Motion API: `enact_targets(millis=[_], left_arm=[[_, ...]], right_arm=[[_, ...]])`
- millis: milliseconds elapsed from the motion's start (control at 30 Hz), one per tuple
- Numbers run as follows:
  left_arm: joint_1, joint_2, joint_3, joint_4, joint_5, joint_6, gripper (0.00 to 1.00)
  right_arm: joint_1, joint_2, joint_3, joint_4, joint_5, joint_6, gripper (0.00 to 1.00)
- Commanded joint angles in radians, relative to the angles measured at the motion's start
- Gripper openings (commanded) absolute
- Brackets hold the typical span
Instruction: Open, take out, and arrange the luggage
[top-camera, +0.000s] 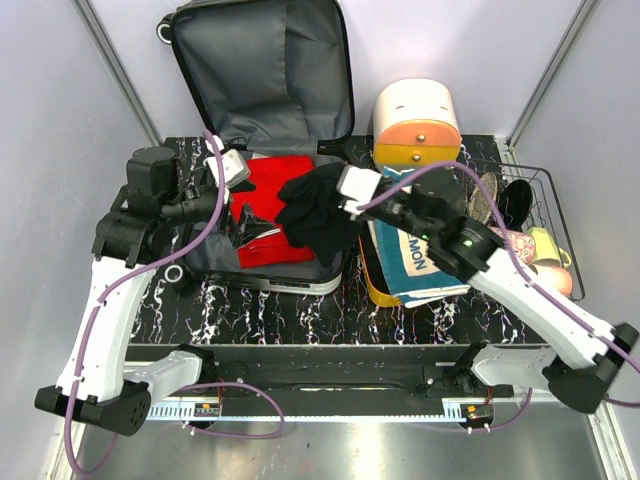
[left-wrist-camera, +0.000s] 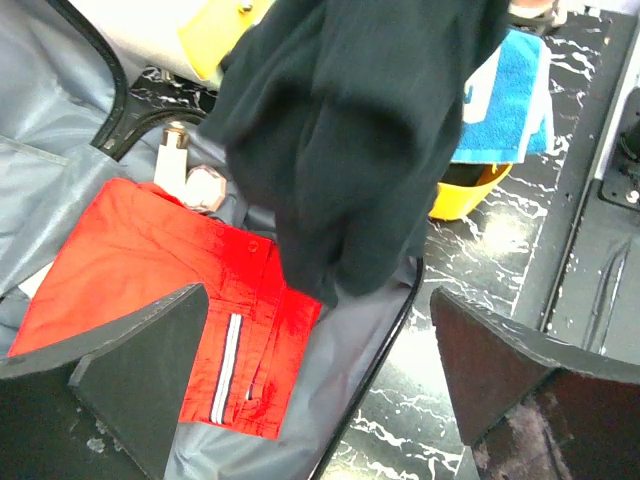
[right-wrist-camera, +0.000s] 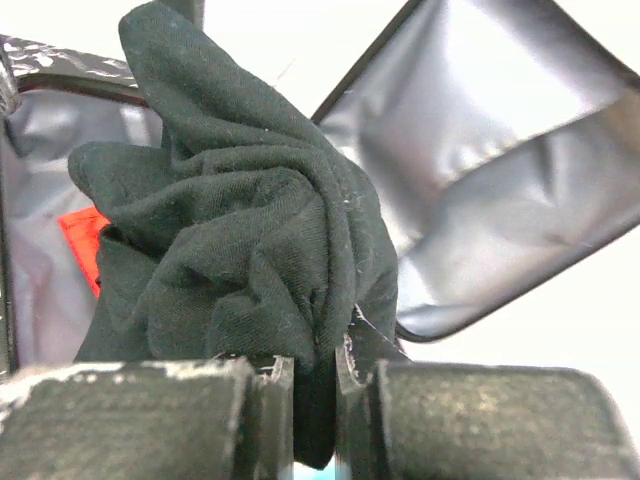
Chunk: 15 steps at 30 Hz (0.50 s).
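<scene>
The luggage (top-camera: 260, 70) lies open on the table with its grey-lined lid upright at the back. A red garment (top-camera: 275, 195) lies in the lower half. My right gripper (top-camera: 340, 195) is shut on a crumpled black garment (top-camera: 315, 215) over the case's right side. In the right wrist view the black garment (right-wrist-camera: 240, 230) bunches up from between the closed fingers (right-wrist-camera: 260, 400), with the lid (right-wrist-camera: 500, 150) behind. My left gripper (left-wrist-camera: 318, 300) is open above the red garment (left-wrist-camera: 150, 270) and the grey lining (left-wrist-camera: 340, 370), holding nothing. The black garment (left-wrist-camera: 350, 130) hangs just beyond it.
A white-and-orange drawer box (top-camera: 417, 125) stands at the back right. A yellow tray (top-camera: 372, 285) holds a blue towel (top-camera: 410, 260) beside the case. A wire basket (top-camera: 560, 215) of mugs sits far right. A cream bottle (left-wrist-camera: 172, 160) lies inside the case.
</scene>
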Motion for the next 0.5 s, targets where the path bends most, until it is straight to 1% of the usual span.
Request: enact_targets(millis=[0,67,233,267,300,400,433,467], left_arm=[[0.007,-0.003,0.009,0.086,-0.061,-0.097,0.99],[0.007,-0.002,0.011,0.086,-0.067,-0.102,0.99],[0.008,-0.006,-0.018,0.086,-0.07,-0.111,0.99],[0.008,-0.008,-0.026,0.086,-0.068,-0.11,0.99],[0.007,-0.008,-0.032,0.086,-0.067,-0.11,0.99],[0.008,-0.009,-0.055,0.086,-0.068,-0.113,0.99],[0.008,-0.009,-0.067,0.086,-0.068,-0.113,0.99],[0.008,-0.011,-0.074,0.085,-0.067,-0.111,0.99]], right_arm=[[-0.003,-0.14,0.122,-0.05,0.186,-0.021,0.0],[-0.003,-0.188,0.169,-0.135,0.264,-0.009,0.0],[-0.012,-0.309,0.226,-0.368,0.387,0.038,0.0],[-0.026,-0.326,0.228,-0.403,0.387,0.052,0.0],[-0.035,-0.343,0.226,-0.476,0.386,0.071,0.0],[-0.061,-0.404,0.228,-0.616,0.293,0.153,0.0],[-0.083,-0.429,0.223,-0.636,0.247,0.211,0.0],[-0.094,-0.435,0.21,-0.65,0.233,0.239,0.0]])
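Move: Over the suitcase's right side, the right hand already holds the black garment; the towel-filled yellow bin it is bound for lies about 18 cm to its right, 2 cm back and some 22 cm below. The red clothes in the suitcase are about 11 cm left and 5 cm ahead, 18 cm down; the orange-and-yellow drawer box stands 16 cm right and 17 cm ahead. From the left hand the bin is roughly 30 cm right, 3 cm ahead. Swinging the bunched black garment from the suitcase to above the towels in the yellow bin, the right arm sweeps about 17 cm right, climbing some 10 cm and drawing back 7 cm, then just begins to sink. The hand turns about 20 degrees clockwise on the way, fingers still shut on the cloth. ##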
